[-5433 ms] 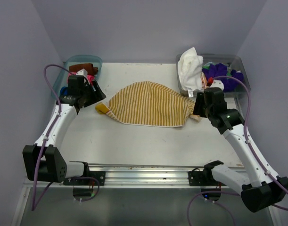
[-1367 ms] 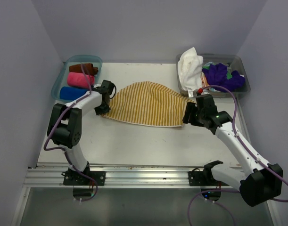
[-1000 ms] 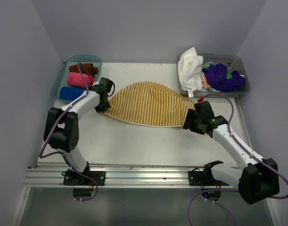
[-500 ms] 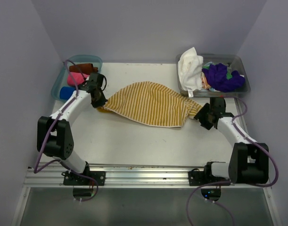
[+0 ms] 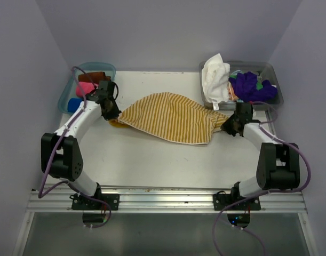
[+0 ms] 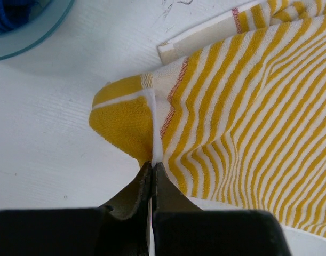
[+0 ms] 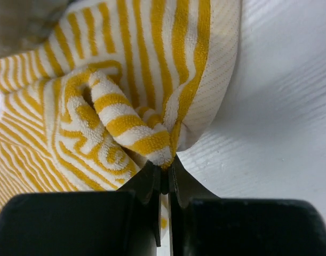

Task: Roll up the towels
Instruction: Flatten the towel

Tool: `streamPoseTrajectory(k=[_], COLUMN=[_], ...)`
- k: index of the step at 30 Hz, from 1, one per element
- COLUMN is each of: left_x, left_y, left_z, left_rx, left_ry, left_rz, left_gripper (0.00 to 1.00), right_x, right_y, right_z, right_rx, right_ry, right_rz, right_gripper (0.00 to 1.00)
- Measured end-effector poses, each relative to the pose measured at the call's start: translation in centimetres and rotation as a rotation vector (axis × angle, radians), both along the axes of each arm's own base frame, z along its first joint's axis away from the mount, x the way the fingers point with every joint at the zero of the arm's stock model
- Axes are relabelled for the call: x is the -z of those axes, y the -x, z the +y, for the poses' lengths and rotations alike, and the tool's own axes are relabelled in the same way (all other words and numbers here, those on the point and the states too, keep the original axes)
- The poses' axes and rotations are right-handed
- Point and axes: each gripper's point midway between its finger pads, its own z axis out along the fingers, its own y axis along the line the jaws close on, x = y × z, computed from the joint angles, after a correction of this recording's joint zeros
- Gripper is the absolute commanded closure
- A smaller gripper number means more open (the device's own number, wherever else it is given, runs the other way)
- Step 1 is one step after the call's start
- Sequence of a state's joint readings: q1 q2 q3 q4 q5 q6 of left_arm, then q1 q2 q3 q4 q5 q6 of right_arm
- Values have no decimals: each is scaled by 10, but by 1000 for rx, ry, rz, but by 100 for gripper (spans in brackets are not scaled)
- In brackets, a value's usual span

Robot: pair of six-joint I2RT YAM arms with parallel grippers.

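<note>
A mustard-yellow towel with white stripes point(image 5: 171, 118) lies spread across the middle of the white table. My left gripper point(image 5: 110, 113) is shut on its left corner point(image 6: 152, 152), where a solid yellow patch folds over. My right gripper point(image 5: 228, 128) is shut on the bunched right corner point(image 7: 165, 154). Rolled pink point(image 5: 87, 88), blue point(image 5: 73, 104) and brown point(image 5: 93, 78) towels sit in the left bin. A white towel point(image 5: 214, 76) and a purple towel point(image 5: 251, 87) fill the right bin.
A teal bin point(image 5: 66, 95) stands at the back left, its rim also in the left wrist view point(image 6: 40, 37). A clear bin point(image 5: 273, 80) stands at the back right. Lilac walls close in three sides. A metal rail point(image 5: 163, 194) runs along the near edge.
My right gripper has come down onto the towel's right corner and shut on it. My left gripper, now shut, has shifted left with its corner, pulling the towel wider.
</note>
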State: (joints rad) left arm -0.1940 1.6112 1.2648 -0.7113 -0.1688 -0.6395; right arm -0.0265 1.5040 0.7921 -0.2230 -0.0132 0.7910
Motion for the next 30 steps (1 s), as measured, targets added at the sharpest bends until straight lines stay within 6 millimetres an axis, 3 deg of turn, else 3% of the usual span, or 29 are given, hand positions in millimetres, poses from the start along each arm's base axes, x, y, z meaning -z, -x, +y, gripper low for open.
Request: streamPoseTrajectory(k=[3,7,10,13,17,19,20,21,24,25,27,30], left_x=[-10,-36,-57,-72,-75,-67,-62,-56,-37,-30,-18,-9], left_y=[-3,-10,-10,-7,1,5,5,4,2,2,2,4], left_z=[7,36,52,57,58,53,50,47,42,40,37,33], left_rx=[-10,-68,-101,-109,-100,-80,-71,-63,-47,-43,-37,-29], left_ry=[30,66,84,97,110,129,143,156,183,189,195,201], left_rz=[-18,-82,-139,-180,-199,-177,-167,-155,-113,-97,-66,-42], left_gripper=[100,100,100,100,100,100,100,100,100,100,100,100], right_x=[-29,-96,-145,-168,-162,-157,-154,-150,-129,-120,-101,-79], right_y=[-10,-15,-10,4,22,14,6,-6,-37,-45,-44,-16], right_z=[-8,-25,-41,-59,-78,-84,-86,-88,-89,-87,-83,-77], right_rx=[4,17,40,66,61,38,25,11,-46,-66,-93,-104], right_ry=[49,129,192,254,317,330,334,335,316,301,276,261], right_rz=[-66,-202,-292,-317,-227,-168,-132,-108,-22,-6,37,82], right_gripper=[100,100,100,100,100,100,93,74,62,53,48,48])
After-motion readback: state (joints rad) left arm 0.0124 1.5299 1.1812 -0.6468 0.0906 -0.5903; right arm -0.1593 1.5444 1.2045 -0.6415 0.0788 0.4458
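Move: Both hands already pinch the striped towel. Its middle lies about 23 cm to the right of the left hand, roughly level fore and aft and 6 cm below, and some 20 cm to the right hand's left, 3 cm farther out. The teal tray's middle is about 14 cm out and 13 cm left of the left hand; the grey bin's is about 18 cm out and 6 cm right of the right hand. Both hands swing the striped towel up while spreading it sideways: the right rises some 17 cm as it goes right, and the left, pinching its end throughout, lifts about 8 cm and moves left, then sinks most of the way and eases partly back right. Coming down again, the right hand first reaches forward about 6 cm, opens and lets go of the towel, then draws back slightly and ends over the table about 8 cm above its starting height, well to the right, its fingers' left side tilted down. ##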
